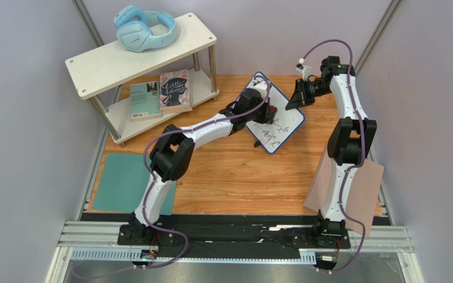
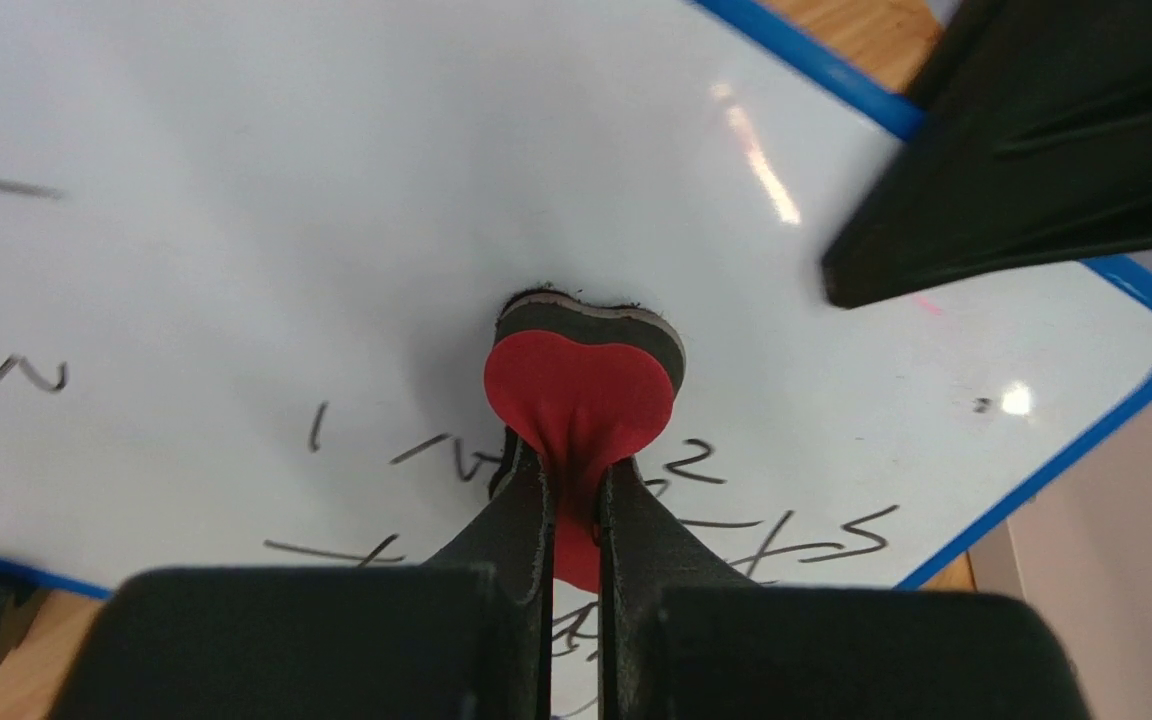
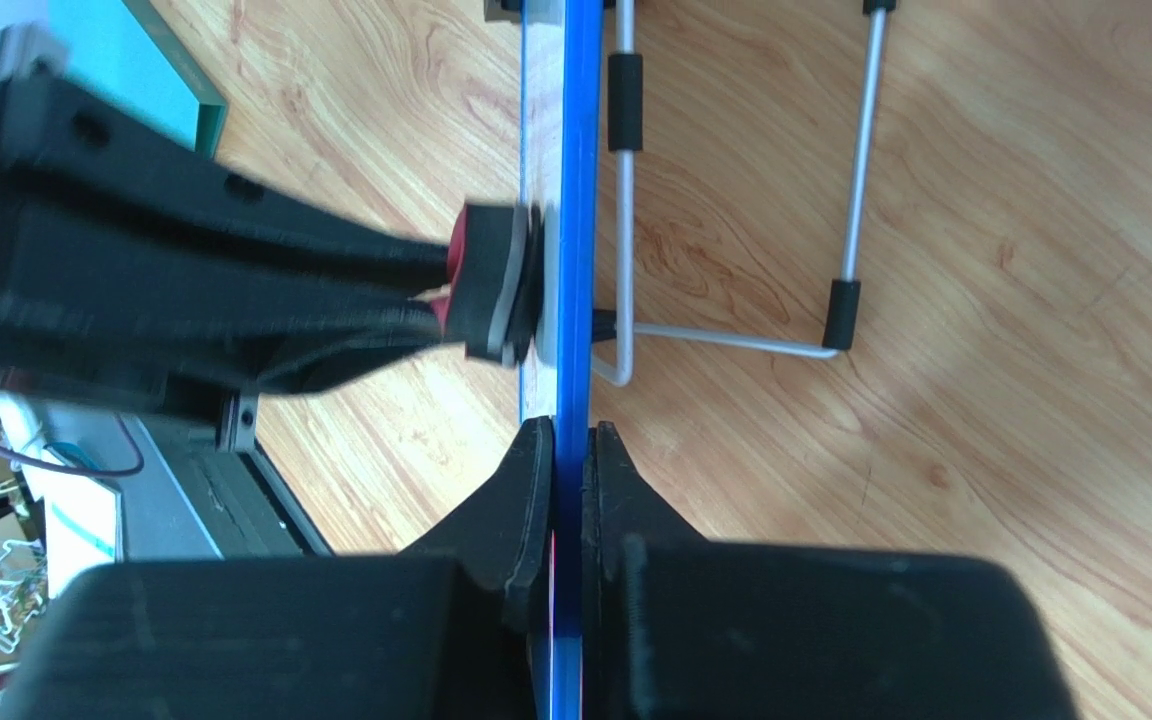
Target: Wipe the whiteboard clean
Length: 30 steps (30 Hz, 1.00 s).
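The whiteboard (image 1: 279, 121), white with a thin blue rim, stands tilted on a wire stand (image 3: 748, 338) at the back middle of the wooden table. Black writing covers its lower part (image 2: 778, 533). My left gripper (image 2: 575, 480) is shut on a red heart-shaped eraser (image 2: 582, 393), whose dark felt face presses flat against the board (image 2: 387, 225). In the top view the left gripper (image 1: 264, 109) sits over the board's middle. My right gripper (image 3: 573, 450) is shut on the board's blue edge (image 3: 579, 225), at its upper right side (image 1: 297, 97).
A white two-tier shelf (image 1: 152, 53) at the back left carries light blue headphones (image 1: 146, 28) above and two books (image 1: 161, 94) below. A teal green mat (image 1: 125, 183) lies at the near left. A pinkish-tan sheet (image 1: 367, 188) lies at the near right.
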Tool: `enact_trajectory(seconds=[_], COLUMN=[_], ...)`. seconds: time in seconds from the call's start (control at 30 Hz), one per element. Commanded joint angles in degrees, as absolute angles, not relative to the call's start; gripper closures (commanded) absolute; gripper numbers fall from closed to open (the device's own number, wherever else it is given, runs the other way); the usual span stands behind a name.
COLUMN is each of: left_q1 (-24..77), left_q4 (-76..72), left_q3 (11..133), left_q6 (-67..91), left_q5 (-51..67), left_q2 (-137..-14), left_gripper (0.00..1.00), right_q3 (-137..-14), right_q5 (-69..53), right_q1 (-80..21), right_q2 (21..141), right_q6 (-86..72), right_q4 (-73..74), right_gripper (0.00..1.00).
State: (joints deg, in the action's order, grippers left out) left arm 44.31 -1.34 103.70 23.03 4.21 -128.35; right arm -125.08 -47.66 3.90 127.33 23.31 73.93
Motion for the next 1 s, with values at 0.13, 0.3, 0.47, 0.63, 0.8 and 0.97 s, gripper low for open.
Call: enact_trajectory(seconds=[0.13, 0.3, 0.47, 0.63, 0.8, 0.97], left_q1=[35.0, 31.6, 31.5, 32.8, 35.6, 37.2], left_q4=[3.1, 4.4, 2.6, -4.3, -6.1, 2.0], left_q3=[101.5, 106.8, 112.8, 114.8, 119.5, 132.5], left_q6=[36.3, 39.9, 38.8, 39.0, 35.6, 32.4], left_q5=[-2.6, -0.7, 1.6, 6.9, 11.3, 15.7], left_q2=[-128.8, -132.4, -136.6, -138.2, -138.8, -143.0], left_gripper=[1.00, 1.00, 1.00, 1.00, 1.00, 1.00], right_q3=[-124.3, -122.3, -123.0, -125.6, -127.6, -128.1], right_q5=[-43.7, -44.5, -43.4, -43.1, -43.1, -42.4], right_q1=[0.8, 0.7, 0.7, 0.7, 0.7, 0.4], right_q2=[125.7, 125.3, 125.9, 127.3, 128.6, 129.2], right_q6=[26.7, 27.0, 28.7, 30.6, 32.5, 33.7], right_q4=[69.3, 69.1, 70.8, 74.1, 77.0, 78.7], right_gripper=[1.00, 1.00, 1.00, 1.00, 1.00, 1.00])
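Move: The left fingers hold the eraser's red grip, its pad on the slanted whiteboard. The upper marks it goes for lie about 5 cm ahead, 5 cm to its left and slightly lower. The board's far top corner is some 18 cm ahead, 4 cm left and 6 cm higher; the lower writing about 7 cm back, 1 cm right and 4 cm down. From the right hand, gripping the top edge, the upper marks lie some 12 cm left, 3 cm ahead and 8 cm lower. Forward, left and down along the board's face goes the left hand, sweeping the eraser some 17 cm across the upper marks while swinging about 25 degrees counter-clockwise; it then turns back right and climbs about 8 cm towards the far top corner, partly unwinding that turn. Its fingers keep their hold and the pad stays on the board, while the right hand keeps the top edge pinched. ##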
